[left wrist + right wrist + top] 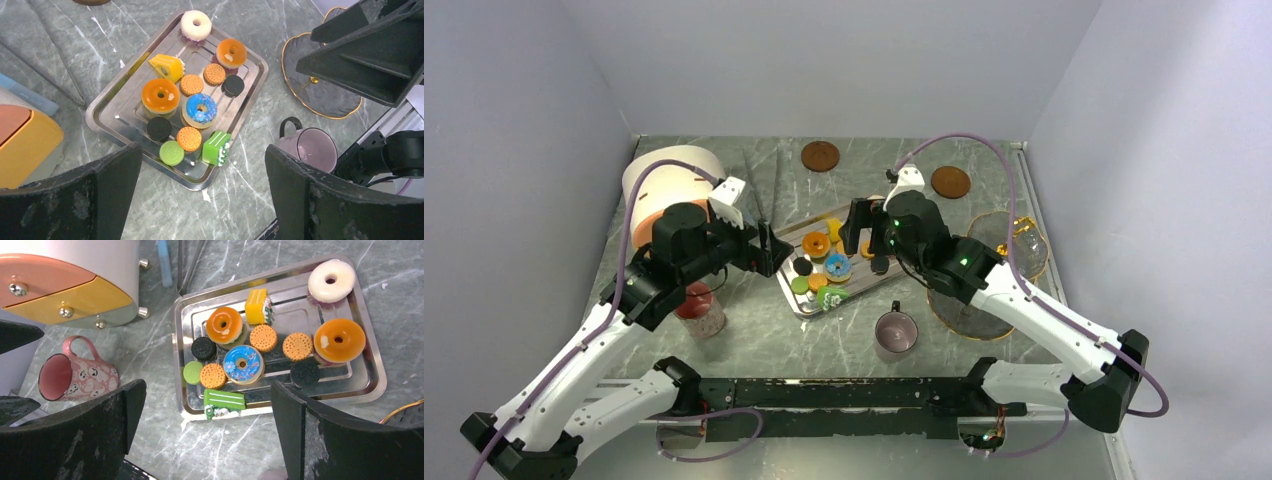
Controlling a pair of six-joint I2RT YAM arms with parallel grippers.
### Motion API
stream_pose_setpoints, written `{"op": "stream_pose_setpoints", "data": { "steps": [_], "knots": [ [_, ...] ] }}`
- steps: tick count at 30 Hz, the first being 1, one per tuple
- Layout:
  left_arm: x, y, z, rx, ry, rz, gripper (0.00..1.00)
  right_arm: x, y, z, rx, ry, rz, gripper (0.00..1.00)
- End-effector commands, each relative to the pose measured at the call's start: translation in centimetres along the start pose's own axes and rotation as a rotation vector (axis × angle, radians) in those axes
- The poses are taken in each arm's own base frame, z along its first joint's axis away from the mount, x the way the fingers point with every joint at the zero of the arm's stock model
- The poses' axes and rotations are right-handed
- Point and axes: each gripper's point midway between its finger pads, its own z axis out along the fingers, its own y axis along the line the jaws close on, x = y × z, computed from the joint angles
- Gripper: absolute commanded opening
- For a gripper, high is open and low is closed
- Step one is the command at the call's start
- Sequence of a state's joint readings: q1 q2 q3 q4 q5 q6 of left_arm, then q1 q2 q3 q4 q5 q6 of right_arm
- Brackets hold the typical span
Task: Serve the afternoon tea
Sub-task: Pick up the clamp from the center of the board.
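Note:
A steel tray (pixel 807 308) in the middle of the table holds the treats: an orange doughnut (pixel 160 95), a blue doughnut (pixel 201 108), a green cookie (pixel 171 152), a black cookie (pixel 159 128), a cream ring (pixel 196 24) and biscuits. A pinkish-grey mug (pixel 895 332) stands upright on the table, just in front of the tray. My left gripper (pixel 769 250) hovers open over the tray's left end. Over its right end my right gripper (pixel 867 232) hangs open. Neither holds anything.
A white round cabinet (pixel 664 180) with orange and yellow drawers stands at the back left. Beside it is a pink patterned mug (pixel 75 377). Tongs (pixel 769 180) lie behind the tray. Two brown coasters (pixel 820 155) sit at the back. A gold-rimmed glass plate (pixel 1024 250) lies right.

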State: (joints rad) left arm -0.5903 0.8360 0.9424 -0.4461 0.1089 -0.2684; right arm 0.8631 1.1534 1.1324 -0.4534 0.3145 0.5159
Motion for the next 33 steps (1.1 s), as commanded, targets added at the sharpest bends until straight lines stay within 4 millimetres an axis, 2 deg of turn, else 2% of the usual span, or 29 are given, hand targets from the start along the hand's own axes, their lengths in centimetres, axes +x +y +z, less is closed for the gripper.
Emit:
{"op": "stream_pose_setpoints", "data": {
  "steps": [1,6,10,11,13,15,20,23,24,26,27,31,33],
  "knots": [
    [-2.0,-0.1,-0.8,-0.007,-0.067,0.009,0.97,-2.1,0.4,-0.8,-0.011,-0.064,0.019,1.0],
    [-3.6,0.4,-0.4,-0.046,-0.103,0.026,0.97,-2.5,0.5,-1.5,-0.04,-0.094,0.025,1.0],
    [-5.2,1.5,1.3,-0.116,-0.106,0.03,0.94,-2.4,0.4,-1.8,-0.041,-0.093,0.024,1.0],
    [-6.1,1.5,1.5,-0.129,-0.118,0.03,0.93,-2.4,0.4,-1.8,-0.041,-0.093,0.024,1.0],
    [-7.6,2.1,2.9,-0.176,-0.119,0.033,0.92,-2.2,0.3,-2.0,-0.042,-0.091,0.023,1.0],
    [-8.4,3.1,5.2,-0.237,-0.085,0.038,0.89,-2.4,0.4,-2.2,-0.059,-0.103,0.025,1.0],
    [-10.4,5.2,10.0,-0.376,-0.027,0.07,0.74,-3.3,1.5,-3.8,-0.14,-0.134,0.011,1.0],
    [-10.9,6.6,12.7,-0.462,0.005,0.081,0.68,-3.7,1.7,-4.9,-0.172,-0.152,-0.005,1.0],
    [-11.1,6.9,13.6,-0.479,0.014,0.084,0.63,-3.8,1.8,-5.3,-0.189,-0.159,-0.012,1.0],
    [-10.9,7.7,15.6,-0.516,0.034,0.082,0.52,-3.7,2.3,-5.9,-0.236,-0.166,-0.029,1.0],
    [-10.6,8.2,16.4,-0.544,0.045,0.077,0.5,-3.7,2.6,-6.3,-0.259,-0.171,-0.033,1.0],
    [-8.5,11.1,20.0,-0.612,0.121,0.03,0.46,-3.6,3.1,-7.2,-0.307,-0.177,-0.036,1.0],
    [-6.5,12.7,21.8,-0.637,0.174,0.005,0.44,-3.7,3.2,-7.5,-0.317,-0.176,-0.037,1.0]
  ]
}}
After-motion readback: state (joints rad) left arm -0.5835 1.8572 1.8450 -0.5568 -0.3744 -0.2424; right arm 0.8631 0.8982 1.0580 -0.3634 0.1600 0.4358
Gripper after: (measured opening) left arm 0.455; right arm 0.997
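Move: The clamp lies flat on the board, its middle about 35 cm ahead of the left hand, 9 cm to its left and 26 cm below. The sweets tray sits 18 cm ahead and 10 cm right of that hand, the near brown coaster some 46 cm ahead and 4 cm right, and the drawer cabinet 25 cm ahead and 23 cm left. From the right hand, the clamp is roughly 32 cm ahead and 21 cm left. Swing the left gripper forward about 23 cm, out over the tray towards the clamp, drifting a little right; arc up some 4 cm first, then start sinking. Meanwhile turn it counter-clockwise, roll its left side up and bring the fingers to half open. Draw the wide-open right gripper up and slightly back, tipping its fingers up. ##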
